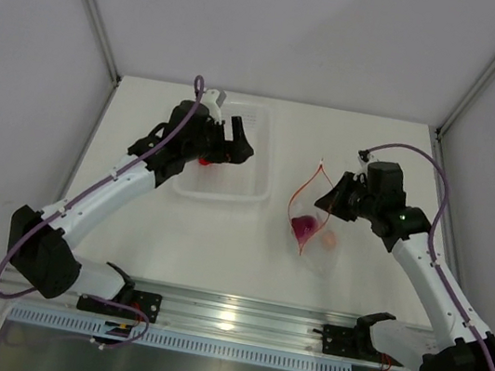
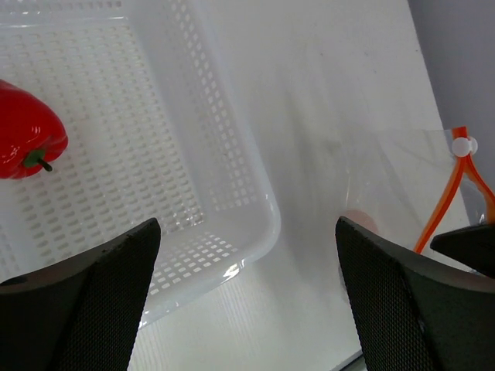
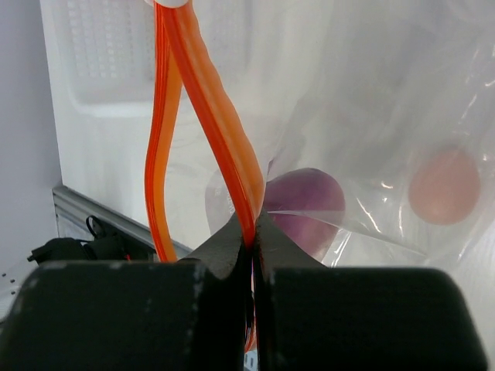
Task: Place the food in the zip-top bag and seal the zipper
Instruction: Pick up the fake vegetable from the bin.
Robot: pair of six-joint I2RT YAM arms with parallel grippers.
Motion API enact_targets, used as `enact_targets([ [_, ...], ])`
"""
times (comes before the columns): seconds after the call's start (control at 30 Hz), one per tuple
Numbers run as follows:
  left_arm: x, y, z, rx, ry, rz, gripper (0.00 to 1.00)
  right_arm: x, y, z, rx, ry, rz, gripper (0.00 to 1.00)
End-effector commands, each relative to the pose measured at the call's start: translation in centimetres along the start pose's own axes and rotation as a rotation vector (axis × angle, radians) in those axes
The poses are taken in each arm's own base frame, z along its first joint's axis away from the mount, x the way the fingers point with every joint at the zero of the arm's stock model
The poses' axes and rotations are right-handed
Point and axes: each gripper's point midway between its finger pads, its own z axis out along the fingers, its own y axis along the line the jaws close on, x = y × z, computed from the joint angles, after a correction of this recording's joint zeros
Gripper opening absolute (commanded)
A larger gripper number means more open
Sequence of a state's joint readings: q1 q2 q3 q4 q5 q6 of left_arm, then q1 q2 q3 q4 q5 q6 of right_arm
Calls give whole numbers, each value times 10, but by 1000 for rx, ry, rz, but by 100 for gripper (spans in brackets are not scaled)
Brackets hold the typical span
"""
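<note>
The glossy red pepper (image 2: 27, 131) lies in the white perforated tray (image 2: 255, 232), partly hidden under the left wrist (image 1: 206, 160) in the top view. My left gripper (image 2: 247, 228) hovers open over the tray's near corner with nothing between its fingers. To the right, the clear zip-top bag (image 1: 315, 223) stands with its mouth spread. The purple-pink piece (image 3: 309, 201) and the peach ball (image 3: 443, 185) are inside it. My right gripper (image 3: 254, 232) is shut on one side of the orange-red zipper (image 3: 216, 116), holding the bag's mouth up; the other side bows away to the left.
The tray (image 1: 228, 192) sits at the back left of the white table. Grey walls enclose the table on three sides. A metal rail (image 1: 235, 320) with both arm bases runs along the near edge.
</note>
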State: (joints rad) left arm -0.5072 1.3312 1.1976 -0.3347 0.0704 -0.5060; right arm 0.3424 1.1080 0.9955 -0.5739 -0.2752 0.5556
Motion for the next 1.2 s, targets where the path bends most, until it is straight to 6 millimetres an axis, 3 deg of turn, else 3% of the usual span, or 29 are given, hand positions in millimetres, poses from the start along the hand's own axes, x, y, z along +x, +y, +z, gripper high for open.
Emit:
enact_targets([
  [0.0, -15, 7, -3, -47, -41, -1, 96, -3, 10, 4, -85, -13, -55, 0],
  [0.3, -52, 52, 6, -235, -117, -47, 99, -6, -10, 11, -30, -14, -57, 0],
  [0.37, -44, 69, 18, -312, -73, -38, 100, -9, -11, 13, -19, -13, -62, 4],
  [0.43, -51, 85, 16, -427, -71, -42, 99, -9, -14, 17, -12, 0, -61, 1],
  [0.5, -51, 104, 28, -520, -58, -60, 99, -13, -15, 19, -3, -7, -51, 0],
  [0.57, -58, 110, 31, -574, -43, -60, 99, -16, -13, 20, -13, -15, -54, 0],
  [0.6, -45, 121, 46, -609, 7, -46, 99, -17, -12, 21, -13, -21, -52, 0],
  [0.63, -35, 130, 45, -662, 54, -36, 99, -18, -12, 22, -16, -23, -52, 0],
  [0.67, -50, 129, 45, -684, 29, -45, 100, -19, -12, 22, -16, -25, -52, 0],
  [0.7, -40, 142, 52, -753, 53, -54, 100, -19, -11, 24, -18, -23, -54, 0],
  [0.8, -42, 148, 58, -775, 56, -82, 100, -20, -14, 25, -11, -26, -56, 0],
  [0.93, -27, 161, 82, -738, 121, -129, 100, -18, -18, 30, -1, -19, -58, 0],
  [1.17, -7, 176, 104, -750, 221, -171, 99, -17, -18, 37, -14, -15, -54, 0],
])
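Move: The red pepper lies in the bin some 15 cm ahead of the open left hand, 12 cm to its left and about 20 cm below it. The bin's middle is roughly 18 cm ahead and 6 cm to the left of that hand; the purple onion, already in the bag, is about 6 cm back and 24 cm to its right. From the right hand, which holds the bag's orange zipper edge, the pepper is around 23 cm ahead and 36 cm left. Towards the red pepper the left hand swings forward and left nearly level, then sinks into the bin area, about 13 cm forward, 10 cm left and 12 cm down in all. Its wrist turns counter-clockwise some 30 degrees and tips the fingers steeply down, jaws staying wide open. The right hand keeps its pinch on the bag edge while easing about 3 cm down and slightly forward. ##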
